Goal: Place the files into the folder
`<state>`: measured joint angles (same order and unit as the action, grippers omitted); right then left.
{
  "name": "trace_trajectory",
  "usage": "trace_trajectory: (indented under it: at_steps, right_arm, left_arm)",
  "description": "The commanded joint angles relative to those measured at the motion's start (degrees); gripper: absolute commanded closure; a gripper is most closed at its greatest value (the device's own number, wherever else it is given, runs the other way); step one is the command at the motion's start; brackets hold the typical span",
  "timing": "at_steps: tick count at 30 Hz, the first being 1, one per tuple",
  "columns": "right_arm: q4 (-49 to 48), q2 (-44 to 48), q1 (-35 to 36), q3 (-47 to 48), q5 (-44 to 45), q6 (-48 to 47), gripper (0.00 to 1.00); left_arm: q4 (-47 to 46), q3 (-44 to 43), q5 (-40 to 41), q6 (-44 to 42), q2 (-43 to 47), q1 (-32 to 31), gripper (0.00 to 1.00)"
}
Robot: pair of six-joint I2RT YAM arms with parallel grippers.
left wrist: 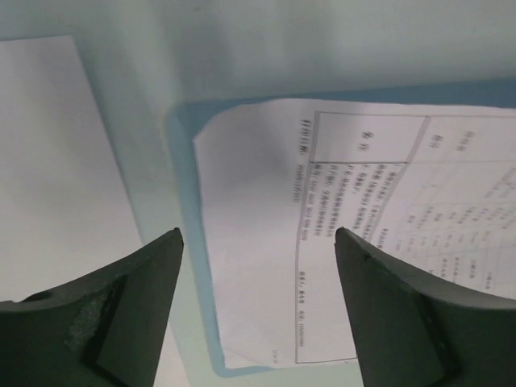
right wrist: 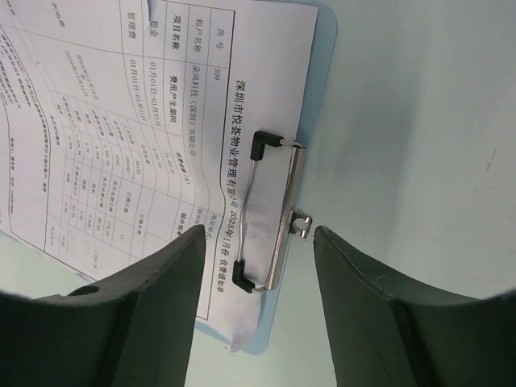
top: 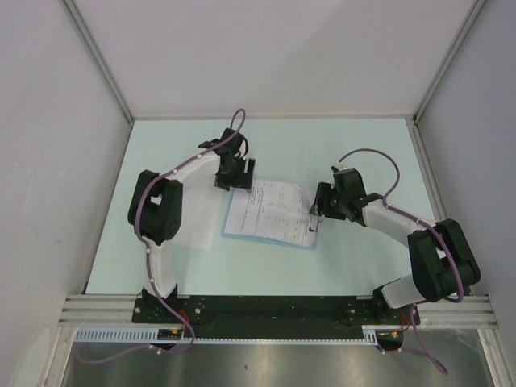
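Observation:
The files [top: 272,211], white sheets printed with tables, lie on the pale-blue folder [top: 228,229] at mid-table. A metal clip [right wrist: 282,211] at the folder's right end has its wire lying over the top sheet [right wrist: 121,121]. My right gripper [right wrist: 258,230] hovers open just above that clip, one finger to each side, and holds nothing; in the top view it [top: 319,213] is at the folder's right end. My left gripper [left wrist: 258,234] is open and empty over the folder's left end, above the sheet [left wrist: 258,193] and the folder's blue border [left wrist: 187,201]. In the top view it [top: 235,181] sits at the upper-left corner.
A separate blank white sheet [top: 196,228] lies on the mint tabletop left of the folder, partly under my left arm; the left wrist view shows it too [left wrist: 56,161]. Grey walls with metal rails enclose the table on three sides.

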<state>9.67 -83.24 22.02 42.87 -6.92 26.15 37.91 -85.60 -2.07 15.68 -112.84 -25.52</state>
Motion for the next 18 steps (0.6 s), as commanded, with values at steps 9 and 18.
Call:
trace_trajectory:
  at_steps: [9,18]
  right_arm:
    - [-0.5,-2.3,2.1,2.6,-0.1,-0.7,0.40]
    - [-0.5,-2.3,2.5,2.7,0.4,-0.3,0.41]
  left_arm:
    - [2.9,-12.4,-10.2,-9.5,-8.8,5.3,0.39]
    - [0.1,-11.8,-12.0,-8.7,-9.9,6.1,0.56]
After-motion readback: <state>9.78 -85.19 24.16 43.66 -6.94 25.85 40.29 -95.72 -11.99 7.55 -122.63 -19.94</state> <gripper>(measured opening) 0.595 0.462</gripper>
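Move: The far left corner of the file on the folder is what my left hand goes for: about 5 cm ahead of it, 2 cm to its left and 3 cm below. The file's middle is some 10 cm right and 5 cm back of that hand, and the loose sheet's middle 13 cm left and 4 cm back. Under my right hand the folder's clip lies about 1 cm ahead and 3 cm down. I slide my left hand forward about 4 cm, swinging a little left and back again, and sink roughly 2 cm towards the file's far left corner. Meanwhile my open fingers draw in to about half their span, coming down close over the paper and seeming to touch it by the end, with a slight clockwise turn. My right hand eases about 1 cm left and slightly down over the clip, its fingers staying parted. ##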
